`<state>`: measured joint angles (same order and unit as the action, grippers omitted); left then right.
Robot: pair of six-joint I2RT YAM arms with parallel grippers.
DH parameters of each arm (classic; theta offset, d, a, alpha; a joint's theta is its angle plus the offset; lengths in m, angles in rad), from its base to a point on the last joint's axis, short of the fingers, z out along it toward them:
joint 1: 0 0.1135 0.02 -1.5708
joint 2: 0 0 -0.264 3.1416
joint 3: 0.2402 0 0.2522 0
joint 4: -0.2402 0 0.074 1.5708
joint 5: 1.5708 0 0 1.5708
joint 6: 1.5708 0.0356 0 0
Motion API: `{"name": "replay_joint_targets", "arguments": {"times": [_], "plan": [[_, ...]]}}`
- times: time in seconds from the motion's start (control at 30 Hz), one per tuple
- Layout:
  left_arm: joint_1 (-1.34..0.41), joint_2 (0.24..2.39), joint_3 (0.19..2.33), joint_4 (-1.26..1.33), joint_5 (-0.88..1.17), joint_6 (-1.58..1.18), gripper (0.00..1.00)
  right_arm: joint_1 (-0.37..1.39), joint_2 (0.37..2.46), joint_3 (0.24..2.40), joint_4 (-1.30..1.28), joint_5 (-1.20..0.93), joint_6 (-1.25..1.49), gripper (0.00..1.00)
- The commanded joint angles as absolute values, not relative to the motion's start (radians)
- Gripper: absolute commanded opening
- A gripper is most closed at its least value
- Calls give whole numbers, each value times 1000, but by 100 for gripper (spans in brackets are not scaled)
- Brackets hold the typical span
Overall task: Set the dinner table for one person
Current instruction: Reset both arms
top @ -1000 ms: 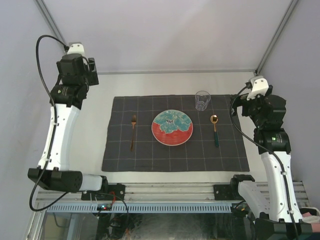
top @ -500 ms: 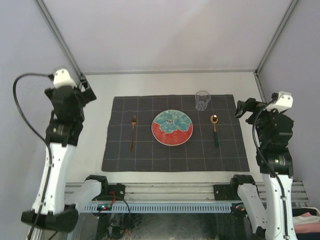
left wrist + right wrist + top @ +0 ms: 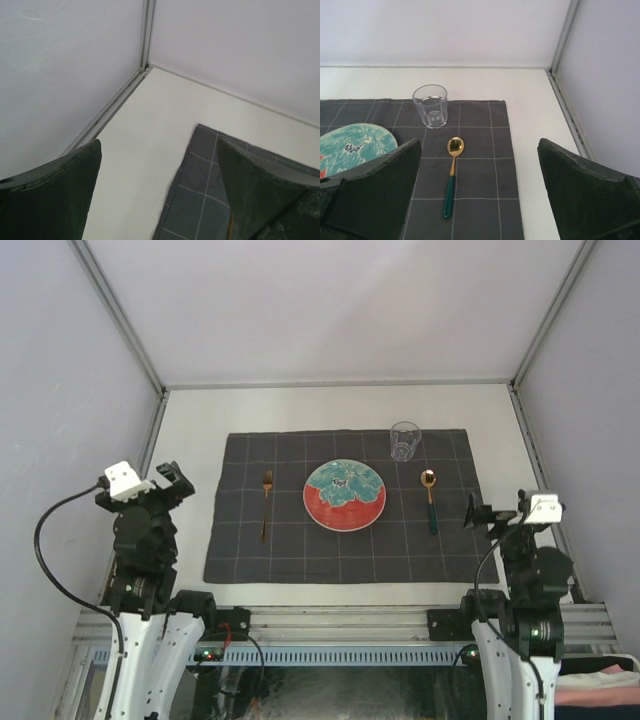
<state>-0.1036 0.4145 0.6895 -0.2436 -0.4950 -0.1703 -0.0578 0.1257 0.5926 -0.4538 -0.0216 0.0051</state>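
On the off-white dinner table point(image 3: 190, 430) lies a dark checked cloth point(image 3: 300, 540). A red and teal plate point(image 3: 344, 495) sits at the cloth's middle. A gold fork point(image 3: 266, 502) lies left of the plate, and a gold spoon with a green handle point(image 3: 431, 498) lies to its right. A clear glass point(image 3: 404, 440) stands beyond the spoon. My left gripper point(image 3: 172, 480) is open over bare table, just off the cloth's left edge point(image 3: 200, 200). My right gripper point(image 3: 480, 512) is open at the cloth's right edge, facing the spoon point(image 3: 452, 175) and glass point(image 3: 430, 106). Neither holds anything.
Grey metal rails point(image 3: 155, 430) run along the table's sides and back, under pale walls. The far left corner rail point(image 3: 142, 60) shows in the left wrist view. A slotted metal frame point(image 3: 330, 625) lies along the near edge, between the arm bases.
Both arms have pulled back from the far sides of the table and folded low toward the near edge. The items on the cloth have not moved.
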Motion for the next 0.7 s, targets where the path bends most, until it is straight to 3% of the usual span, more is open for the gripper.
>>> {"name": "replay_joint_targets", "arguments": {"times": [0.0, 0.13, 0.3, 0.5, 0.67], "plan": [[-105, 321, 572, -178, -465, -90, 100, -58, -8, 566, -517, -160, -102, 100], [-105, 177, 427, -183, -416, -68, 100, -57, -56, 553, -602, -198, -118, 100], [-106, 20, 270, -213, -410, -20, 100, -57, -49, 494, -573, -78, -114, 100], [-105, -88, 182, -264, -405, -40, 100, -58, -35, 402, -533, -54, -104, 100], [-106, -116, 120, -241, -377, -52, 100, -59, -8, 361, -478, -204, -33, 100]]}}
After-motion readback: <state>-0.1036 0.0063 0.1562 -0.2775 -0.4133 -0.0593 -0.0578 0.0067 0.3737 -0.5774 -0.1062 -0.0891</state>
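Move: The fork lies about 14 cm to the right of the left hand, some 3 cm ahead and roughly 30 cm below; the plate is about 20 cm farther right, 3 cm farther out than the fork. From the right hand, the spoon is some 9 cm ahead, 7 cm to its left and 27 cm down, the glass about 24 cm ahead and 11 cm left, and the plate 11 cm ahead and 28 cm left. Down go both empty, wide-open grippers towards table height, the left sinking fastest, about 17 cm, outside the placemat's left edge with only a slight draw back. The right first eases back and left a couple of centimetres, then sinks some 10 cm in all near the mat's right edge, creeping forward again. Both wrists tip their fingers downward by 10 to 15 degrees, touching nothing. ##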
